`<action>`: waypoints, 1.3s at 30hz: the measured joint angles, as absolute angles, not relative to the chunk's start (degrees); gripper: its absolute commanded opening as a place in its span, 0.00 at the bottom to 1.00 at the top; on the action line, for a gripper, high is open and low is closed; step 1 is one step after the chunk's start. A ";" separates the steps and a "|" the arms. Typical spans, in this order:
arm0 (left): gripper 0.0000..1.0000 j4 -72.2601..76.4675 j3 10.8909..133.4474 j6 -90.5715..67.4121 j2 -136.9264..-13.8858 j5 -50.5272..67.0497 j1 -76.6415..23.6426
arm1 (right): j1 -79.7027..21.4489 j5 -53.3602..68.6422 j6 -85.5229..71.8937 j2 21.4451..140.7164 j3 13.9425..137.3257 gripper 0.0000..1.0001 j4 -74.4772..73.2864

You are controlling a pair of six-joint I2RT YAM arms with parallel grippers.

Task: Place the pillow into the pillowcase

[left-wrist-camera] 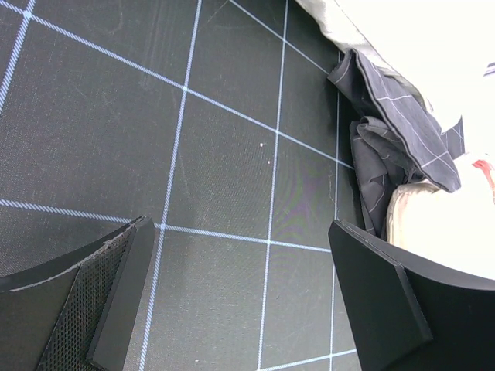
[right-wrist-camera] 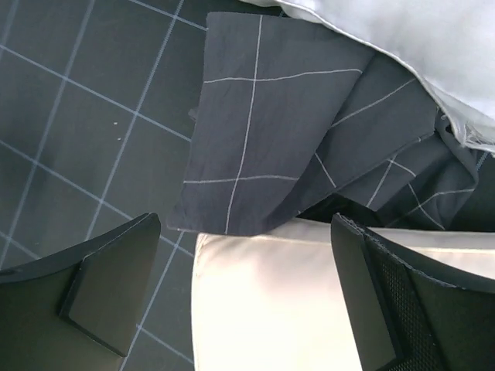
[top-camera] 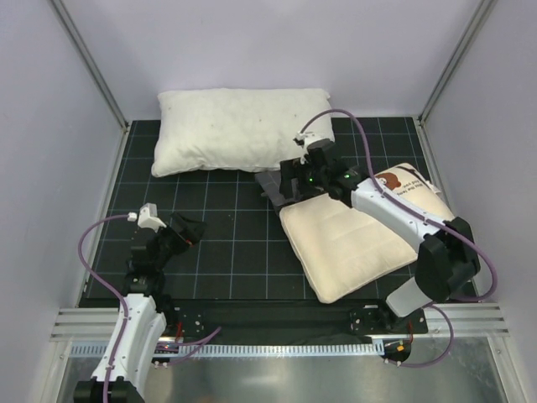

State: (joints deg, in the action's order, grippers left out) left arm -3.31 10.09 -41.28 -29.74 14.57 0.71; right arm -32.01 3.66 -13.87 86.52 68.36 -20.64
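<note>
The cream pillow point(top-camera: 352, 239) lies flat at the right of the mat, its bear print point(top-camera: 390, 180) at the far right corner. The dark grey pillowcase point(top-camera: 270, 182) is crumpled just beyond the pillow's far left edge. My right gripper point(top-camera: 309, 178) hovers over that edge, open. In the right wrist view its jaws point(right-wrist-camera: 246, 232) straddle the pillow's corner point(right-wrist-camera: 271, 309) with the pillowcase point(right-wrist-camera: 263, 131) overlapping it, gripping nothing. My left gripper point(top-camera: 186, 228) is open over bare mat at the left. Its jaws point(left-wrist-camera: 241, 232) are empty, and the pillowcase point(left-wrist-camera: 387, 131) and pillow point(left-wrist-camera: 441, 224) show at the right.
A larger plain white pillow point(top-camera: 239, 130) lies along the back of the black grid mat point(top-camera: 226, 252), touching the pillowcase. White walls and metal posts enclose the mat on three sides. A metal rail point(top-camera: 277, 323) runs along the near edge.
</note>
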 measured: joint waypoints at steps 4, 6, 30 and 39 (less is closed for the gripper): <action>1.00 -3.33 10.09 -41.28 -29.74 14.57 0.71 | -36.10 -1.39 -11.31 90.65 71.61 1.00 -20.97; 1.00 -3.31 10.09 -41.28 -29.74 14.57 0.71 | -37.67 -3.25 -10.09 93.03 73.14 1.00 -21.02; 1.00 -3.36 10.17 -41.28 -30.00 14.52 0.71 | -51.88 4.03 -10.55 107.92 103.48 0.04 -39.46; 1.00 -7.97 10.92 -41.04 -20.43 11.22 0.69 | -58.28 9.32 -13.63 94.00 116.64 0.04 -39.27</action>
State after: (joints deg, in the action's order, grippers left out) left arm -7.97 10.92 -41.04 -20.43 11.22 0.69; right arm -58.28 9.32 -13.63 94.00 116.64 -39.27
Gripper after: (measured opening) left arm 0.996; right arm 0.068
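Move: The pillowcase, the dark checked cloth, lies crumpled about 10 cm below my open right hand, its middle some 3 cm farther forward and 2 cm left. From that hand the beige bear cushion's middle is about 22 cm right, 9 cm back and 11 cm below; the white pillow's is some 21 cm forward, 14 cm left and 6 cm below. From my left hand the pillowcase is about 27 cm right, 13 cm ahead and slightly lower. I sink my right hand about 9 cm onto the pillowcase, easing a few centimetres left and rolling its left side down, then pinch the cloth between the fingertips. Keeping the grip, I sweep it up over 30 cm, swinging left and back towards my left hand while the wrist rolls back and turns counter-clockwise. Last of all, my open left hand starts rising, 2 to 3 cm. ##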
